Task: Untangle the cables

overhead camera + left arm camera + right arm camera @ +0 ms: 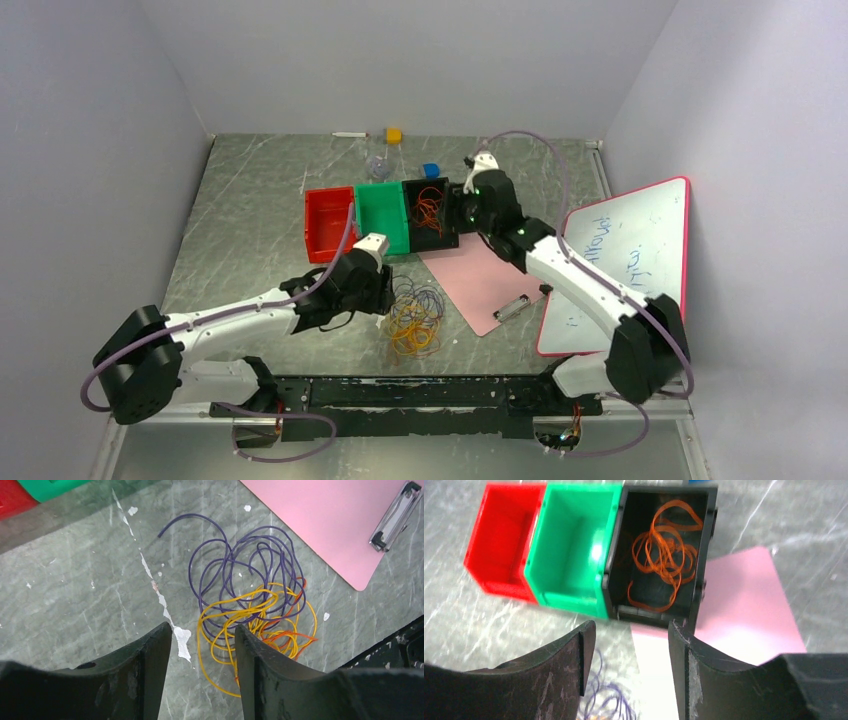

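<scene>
A tangle of cables [415, 315] lies on the table in front of the bins: purple loops [240, 565] on top, yellow loops [235, 615] below, a few orange strands [287, 635] at the right. My left gripper [202, 627] hovers open just left of the tangle [385, 290], holding nothing; a yellow loop runs past its right finger [260, 670]. More orange cables [664, 555] lie loose inside the black bin [611, 565]. My right gripper [630, 625] is open and empty, beside that bin's right edge [465, 205].
A green bin [385, 215] and a red bin [328, 222] stand left of the black one. A pink clipboard [480, 280] lies right of the tangle, beside a red-edged whiteboard [630, 260]. Small yellow [394, 134] and blue [431, 170] items sit at the back.
</scene>
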Tool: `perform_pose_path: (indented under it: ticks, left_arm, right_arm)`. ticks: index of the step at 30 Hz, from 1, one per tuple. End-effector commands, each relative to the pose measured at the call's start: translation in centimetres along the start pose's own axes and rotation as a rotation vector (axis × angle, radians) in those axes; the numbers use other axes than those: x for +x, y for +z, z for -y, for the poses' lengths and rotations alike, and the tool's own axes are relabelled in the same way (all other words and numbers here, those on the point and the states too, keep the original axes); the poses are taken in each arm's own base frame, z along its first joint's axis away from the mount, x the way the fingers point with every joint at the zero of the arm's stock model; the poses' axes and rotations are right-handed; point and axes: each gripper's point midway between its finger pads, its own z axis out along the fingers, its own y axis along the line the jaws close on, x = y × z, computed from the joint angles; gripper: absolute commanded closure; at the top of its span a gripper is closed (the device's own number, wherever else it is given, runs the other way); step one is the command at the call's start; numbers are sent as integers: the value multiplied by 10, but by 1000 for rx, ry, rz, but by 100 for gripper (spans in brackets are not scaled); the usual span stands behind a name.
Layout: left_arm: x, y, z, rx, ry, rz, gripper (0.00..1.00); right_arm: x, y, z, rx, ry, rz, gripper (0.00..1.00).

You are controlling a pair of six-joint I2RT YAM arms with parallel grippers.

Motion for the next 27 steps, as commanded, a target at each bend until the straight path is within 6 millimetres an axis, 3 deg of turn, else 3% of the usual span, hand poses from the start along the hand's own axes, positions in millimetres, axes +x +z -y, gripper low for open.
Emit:
perform_pose_path:
  ticks: [1, 9, 15, 22, 27]
  left_arm:
    - [-10, -1, 20, 75, 19, 3, 47]
    - [4, -1, 16, 74, 24, -48, 47]
    - [12, 11, 22, 103, 19, -75, 48]
    - [25, 30, 25, 117, 1, -106, 47]
    - [27, 39, 26, 114, 2, -113, 45]
  right_arm:
    - [37, -23, -2, -55, 86, -65, 41]
    - [102, -49, -4, -96, 175, -241, 42]
    - [145, -69, -12, -113, 192, -311, 42]
    - [181, -86, -44, -187, 183, -316, 42]
    - [203, -95, -51, -213, 174, -312, 41]
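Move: The tangle of yellow and purple cables lies about 21 cm back from the right hand, some 6 cm to its left and 18 cm below. From that hand, the black bin with the orange cable is roughly 6 cm ahead and 4 cm left, and the pink clipboard about 9 cm back and 8 cm right. From the left hand, the tangle is about 4 cm back, 6 cm right and 7 cm below. Back and down to the cable tangle comes the right hand, about 20 cm back and 12 cm lower, drawing away from the black bin with empty fingers held open and tipping some 20 degrees further downward. The left hand, also open, eases a little back and to its right, then sinks about 4 cm to just over the yellow strands; contact can't be made out. ##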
